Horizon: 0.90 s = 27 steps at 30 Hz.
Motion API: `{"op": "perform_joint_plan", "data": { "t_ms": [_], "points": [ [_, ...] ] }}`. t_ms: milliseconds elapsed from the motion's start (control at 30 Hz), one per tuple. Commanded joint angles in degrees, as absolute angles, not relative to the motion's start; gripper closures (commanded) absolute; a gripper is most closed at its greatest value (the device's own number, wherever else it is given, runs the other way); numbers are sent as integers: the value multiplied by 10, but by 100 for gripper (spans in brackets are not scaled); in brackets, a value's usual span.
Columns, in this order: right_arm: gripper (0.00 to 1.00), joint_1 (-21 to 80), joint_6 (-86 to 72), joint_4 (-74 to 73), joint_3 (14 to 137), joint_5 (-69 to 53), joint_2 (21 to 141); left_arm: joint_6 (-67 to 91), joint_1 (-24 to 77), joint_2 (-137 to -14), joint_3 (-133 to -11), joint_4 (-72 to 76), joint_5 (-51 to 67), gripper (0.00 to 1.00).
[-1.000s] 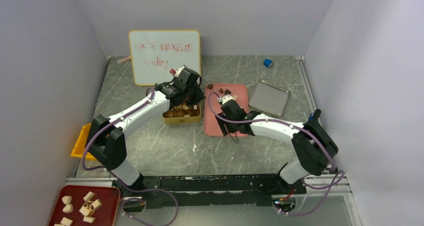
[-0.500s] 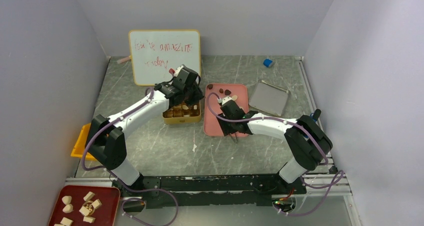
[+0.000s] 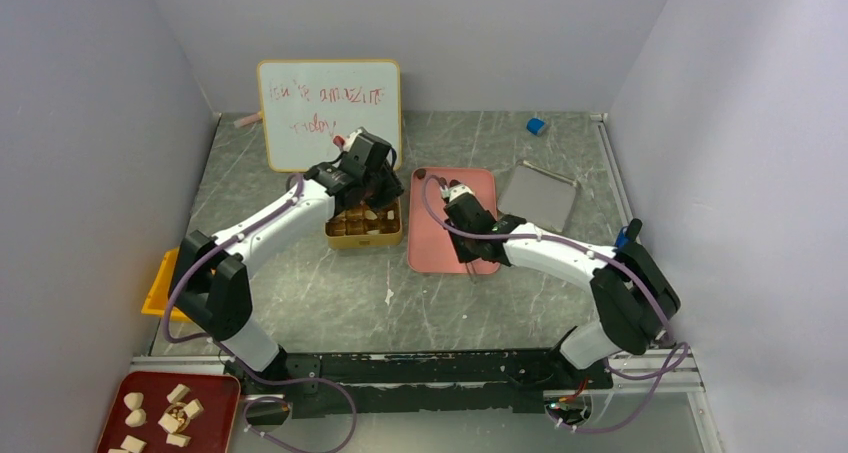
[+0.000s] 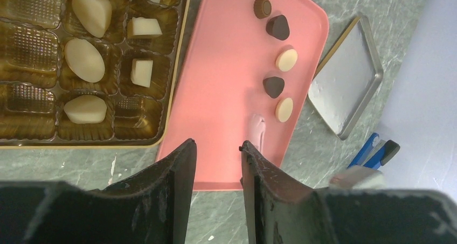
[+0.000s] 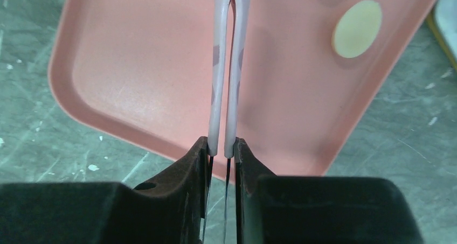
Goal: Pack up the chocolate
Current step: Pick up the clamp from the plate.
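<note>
Several chocolate pieces lie in a row on the pink tray: a dark round one, a dark heart and a tan oval among them. My right gripper is shut on a pair of tweezers, whose pale arms are squeezed together over the tray; their joined end runs past the top edge, left of a tan chocolate. My left gripper hangs open and empty by the tray's left edge, above the gold box, which holds pale pieces in its cups.
A silver lid lies right of the pink tray. A whiteboard leans at the back, behind the gold box. A blue object sits back right, an orange tray left, a red tray of beige chunks front left.
The right gripper has closed down on the tweezers, pressing their arms together. The left arm has barely shifted.
</note>
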<state>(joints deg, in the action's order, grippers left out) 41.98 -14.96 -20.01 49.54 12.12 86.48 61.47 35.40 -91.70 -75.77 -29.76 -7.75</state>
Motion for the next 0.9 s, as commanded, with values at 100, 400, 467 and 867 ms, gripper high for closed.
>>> {"op": "perform_joint_plan", "data": {
  "t_ms": [100, 400, 467, 867],
  "points": [
    [77, 417, -183, -310, 560, 167, 809, 609, 349, -878, -744, -267, -65, 58],
    [60, 405, -218, -372, 550, 200, 791, 613, 341, -867, -731, -252, -48, 57],
    [60, 399, -222, -371, 542, 199, 790, 612, 339, -866, -731, -252, -46, 57],
    [53, 371, -227, -362, 528, 178, 829, 611, 333, -864, -737, -255, -43, 57]
  ]
}}
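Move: The closed clamp is already in the right hand, just clear of the pink plate. The near white chocolate lies about 9 cm ahead of this hand, 4 cm to its right and 4 cm below. A dark chocolate sits 2 cm beyond that one and 3 cm to its left; the far white one, 6 cm beyond and 2 cm left. From the left hand, the near white chocolate is level ahead, some 18 cm right and 16 cm below. The clamp, held between the right fingers, is lifted about 4 cm farther off the plate, then carried some 5 cm right with a slight sink. The wrist turns clockwise by 10 to 15 degrees, lining the clamp up with the near white chocolate. The fingers ease apart to about twice their gap, keeping their hold as its arms spread. ##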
